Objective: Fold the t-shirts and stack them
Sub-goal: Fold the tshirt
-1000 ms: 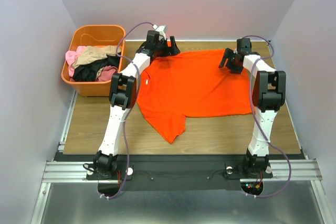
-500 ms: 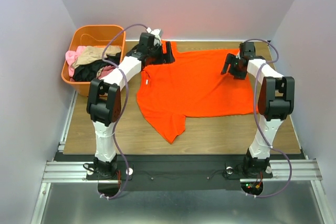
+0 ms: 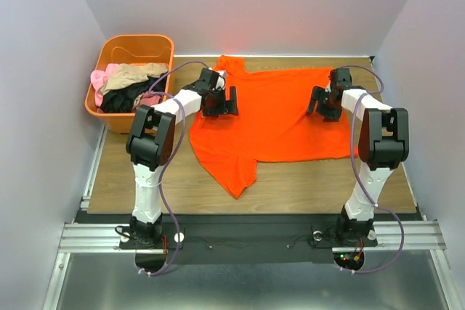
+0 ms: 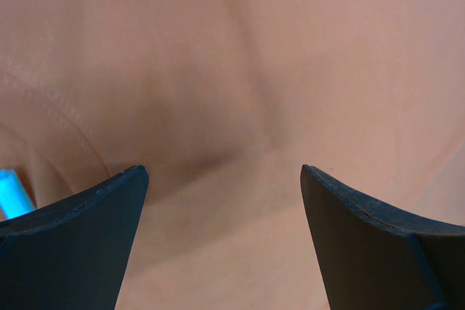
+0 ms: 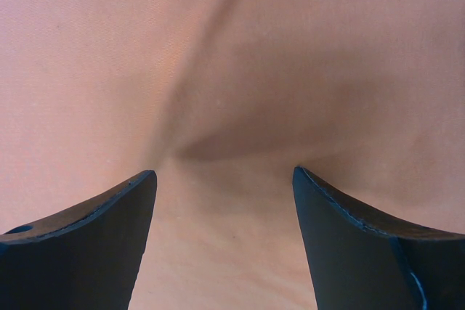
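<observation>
A bright orange-red t-shirt (image 3: 272, 121) lies spread on the wooden table (image 3: 131, 172), one sleeve pointing to the near side and another at the far edge. My left gripper (image 3: 220, 101) hovers low over the shirt's left part, jaws wide open. In the left wrist view only cloth (image 4: 240, 70) shows between the fingertips of the left gripper (image 4: 225, 179), with a seam at the left. My right gripper (image 3: 325, 101) stands open over the shirt's far right part. A soft crease in the cloth (image 5: 218, 56) runs just ahead of the right gripper (image 5: 224, 176). Neither pinches any fabric.
An orange plastic tub (image 3: 116, 49) stands at the back left, holding pink (image 3: 98, 78), tan (image 3: 131, 74) and black (image 3: 123, 99) t-shirts. Grey walls close in on both sides. A metal rail (image 3: 254, 234) runs along the near edge by the arm bases.
My left gripper has come back from the shirt's far left corner to lower over its left part, uncovering the far sleeve. The right gripper has shifted slightly nearer. Both stayed open.
</observation>
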### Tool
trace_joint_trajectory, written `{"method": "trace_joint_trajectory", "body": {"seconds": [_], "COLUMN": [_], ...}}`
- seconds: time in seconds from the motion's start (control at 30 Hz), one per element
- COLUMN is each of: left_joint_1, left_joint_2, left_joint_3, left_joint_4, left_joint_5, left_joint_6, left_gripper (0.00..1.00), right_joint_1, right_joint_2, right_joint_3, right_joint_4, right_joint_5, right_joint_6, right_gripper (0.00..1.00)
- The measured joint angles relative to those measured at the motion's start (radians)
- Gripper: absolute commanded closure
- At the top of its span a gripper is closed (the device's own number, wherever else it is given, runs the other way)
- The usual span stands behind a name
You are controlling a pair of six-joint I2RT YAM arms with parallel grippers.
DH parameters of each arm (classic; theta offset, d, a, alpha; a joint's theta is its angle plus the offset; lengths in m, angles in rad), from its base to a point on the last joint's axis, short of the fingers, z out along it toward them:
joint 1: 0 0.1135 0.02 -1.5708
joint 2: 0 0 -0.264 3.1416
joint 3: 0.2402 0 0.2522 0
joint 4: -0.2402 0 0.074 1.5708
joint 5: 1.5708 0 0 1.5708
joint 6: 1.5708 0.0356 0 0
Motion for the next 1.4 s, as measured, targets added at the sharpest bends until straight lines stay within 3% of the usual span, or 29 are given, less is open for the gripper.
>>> {"method": "trace_joint_trajectory", "body": {"seconds": [0.3,0.7,0.97,1.1,1.23,1.4], "left_joint_1": [0.023,0.074,0.088,0.037,-0.051,-0.098], "left_joint_2": [0.132,0.364,0.387,0.266,-0.049,-0.445], "left_joint_3": [0.175,0.56,0.607,0.447,0.143,-0.172], "left_joint_4": [-0.004,-0.092,-0.113,-0.099,-0.052,0.054], "left_joint_5": [0.013,0.037,0.066,-0.053,-0.226,-0.293], "left_joint_6": [0.02,0.046,0.074,0.087,0.031,-0.092], "left_gripper": [0.02,0.02,0.01,0.02,0.02,0.02], "right_joint_1": [0.0,0.0,0.0,0.0,0.0,-0.002], "right_joint_2": [0.009,0.116,0.141,0.116,-0.032,-0.306], "right_joint_3": [0.011,0.166,0.221,0.218,0.129,-0.058], "right_joint_4": [-0.002,-0.01,-0.036,-0.046,-0.048,-0.045], "right_joint_5": [-0.005,-0.014,-0.035,-0.044,-0.037,0.03], "right_joint_6": [0.023,0.044,0.043,0.039,0.034,0.049], "right_gripper": [0.19,0.19,0.18,0.18,0.17,0.15]}}
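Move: The orange t-shirt lies spread just under both hands, collar to the left. Its middle is about 16 cm right and 5 cm back of the left hand, and about 17 cm left and 5 cm back of the right. From the left hand, the collar is roughly 9 cm left and 4 cm back, the far sleeve 16 cm ahead and 1 cm right, the near sleeve 27 cm back and 4 cm right. The hem is some 12 cm right and 5 cm back of the right hand. The t-shirt is pushed forward under the open fingers of both hands, already resting on its cloth: the left slides out about 12 cm, the right, starting later, about 5 cm. Then both lift off and draw back, the left rising some 15 cm and the right about 10 cm, fingers staying open and tips tilting forward and up. ##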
